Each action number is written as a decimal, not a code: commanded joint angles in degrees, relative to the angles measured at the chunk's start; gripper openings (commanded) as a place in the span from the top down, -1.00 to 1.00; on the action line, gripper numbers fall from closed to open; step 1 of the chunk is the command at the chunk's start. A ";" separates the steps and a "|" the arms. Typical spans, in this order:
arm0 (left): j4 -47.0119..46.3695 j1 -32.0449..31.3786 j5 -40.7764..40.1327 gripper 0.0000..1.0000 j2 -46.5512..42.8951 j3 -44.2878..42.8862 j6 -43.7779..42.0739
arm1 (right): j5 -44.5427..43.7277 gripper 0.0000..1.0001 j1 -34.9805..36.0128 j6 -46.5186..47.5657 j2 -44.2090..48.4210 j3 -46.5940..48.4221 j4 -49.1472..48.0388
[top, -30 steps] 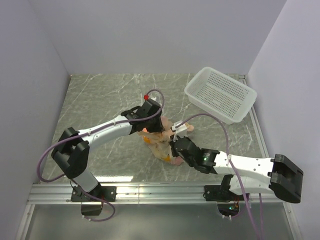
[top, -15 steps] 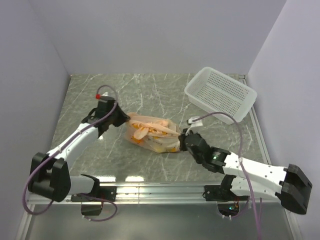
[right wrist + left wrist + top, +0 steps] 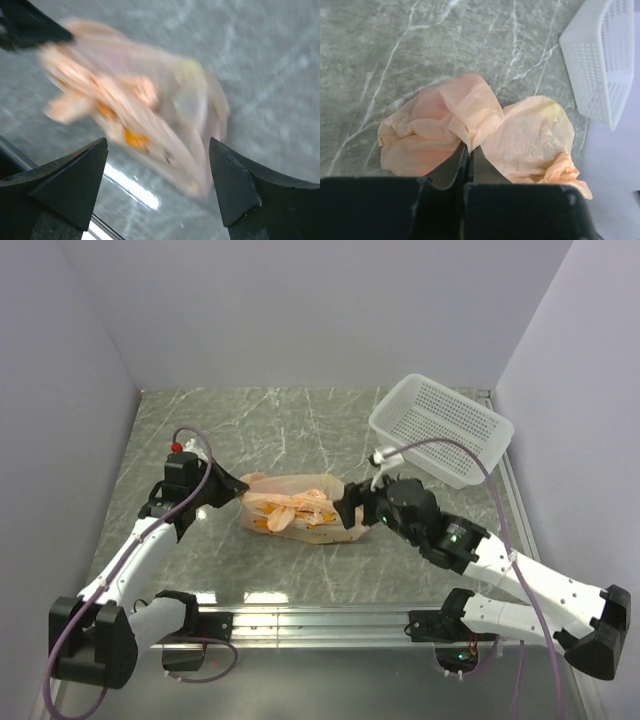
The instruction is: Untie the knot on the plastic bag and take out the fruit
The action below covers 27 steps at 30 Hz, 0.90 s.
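The peach-orange plastic bag (image 3: 298, 508) lies stretched out on the marble table between the two arms. My left gripper (image 3: 237, 492) is shut on a fold of thin plastic at the bag's left end; in the left wrist view the fingertips (image 3: 468, 148) pinch the plastic bag (image 3: 440, 120). A bunched, twisted bit of plastic (image 3: 564, 168) shows at the lower right there; I cannot tell if it is the knot. My right gripper (image 3: 352, 510) is open and empty at the bag's right end, with the blurred plastic bag (image 3: 150, 110) beyond the right gripper (image 3: 157, 145). The fruit is hidden inside.
A white perforated basket (image 3: 441, 430) stands tilted at the back right, near the right wall; it also shows in the left wrist view (image 3: 605, 55). The left gripper's dark tip (image 3: 27, 25) shows in the right wrist view. A metal rail runs along the near table edge (image 3: 320, 618).
My left gripper has pulled its end of the bag to the left, drawing the bag out flat. The right arm has lifted and swung back to the bag's right end.
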<state>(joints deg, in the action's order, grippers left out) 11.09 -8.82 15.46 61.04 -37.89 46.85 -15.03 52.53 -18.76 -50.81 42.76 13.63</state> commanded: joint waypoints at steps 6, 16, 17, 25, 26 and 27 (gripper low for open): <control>0.86 0.03 0.97 0.99 -5.84 -0.69 -5.19 | 6.49 -0.72 1.26 9.63 -18.96 17.34 3.51; 0.77 0.03 0.45 0.99 -5.93 -0.96 -5.54 | 10.29 0.24 1.52 6.90 -26.28 13.58 -1.50; 1.73 0.12 -0.60 0.99 -5.84 -1.57 -5.54 | 8.02 0.50 1.17 6.03 -25.75 12.27 -1.41; 2.10 8.19 -5.72 0.99 -3.12 -4.56 -0.36 | -2.29 1.00 -12.88 -2.22 -5.73 3.30 0.00; 1.22 8.73 -3.36 0.99 -1.20 -5.87 0.34 | -1.85 1.00 -15.07 -3.02 -3.53 1.29 -0.87; -0.88 8.73 -2.46 0.99 -0.05 -6.66 1.04 | -1.33 1.00 -15.35 -3.64 -1.60 0.31 -3.49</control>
<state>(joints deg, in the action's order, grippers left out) 15.29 -3.46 15.86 58.28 -40.05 46.54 -8.47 41.25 -19.62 -59.16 45.80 10.33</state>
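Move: The plastic bag's gathered top, slack and bunched in the middle, lies about 8 cm left of the open right hand, 2 cm ahead and some 6 cm below it. The left gripper, already pinching the bag's left end, is roughly 22 cm left of the right hand, 8 cm farther out and 7 cm lower; from it the gathered top lies about 15 cm right, 5 cm back, about level. The white basket stands some 23 cm right of the right hand, 25 cm ahead and 17 cm below. The bag's gathered top is what the right hand takes: open, it arcs up about 5 cm and left some 8 cm, sinks about 11 cm onto it and pinches the film, then draws it quickly right, up and a little forward, away from the left hand. The left hand keeps its pinch, lifts slightly, then pulls about 3 cm left at the end. ##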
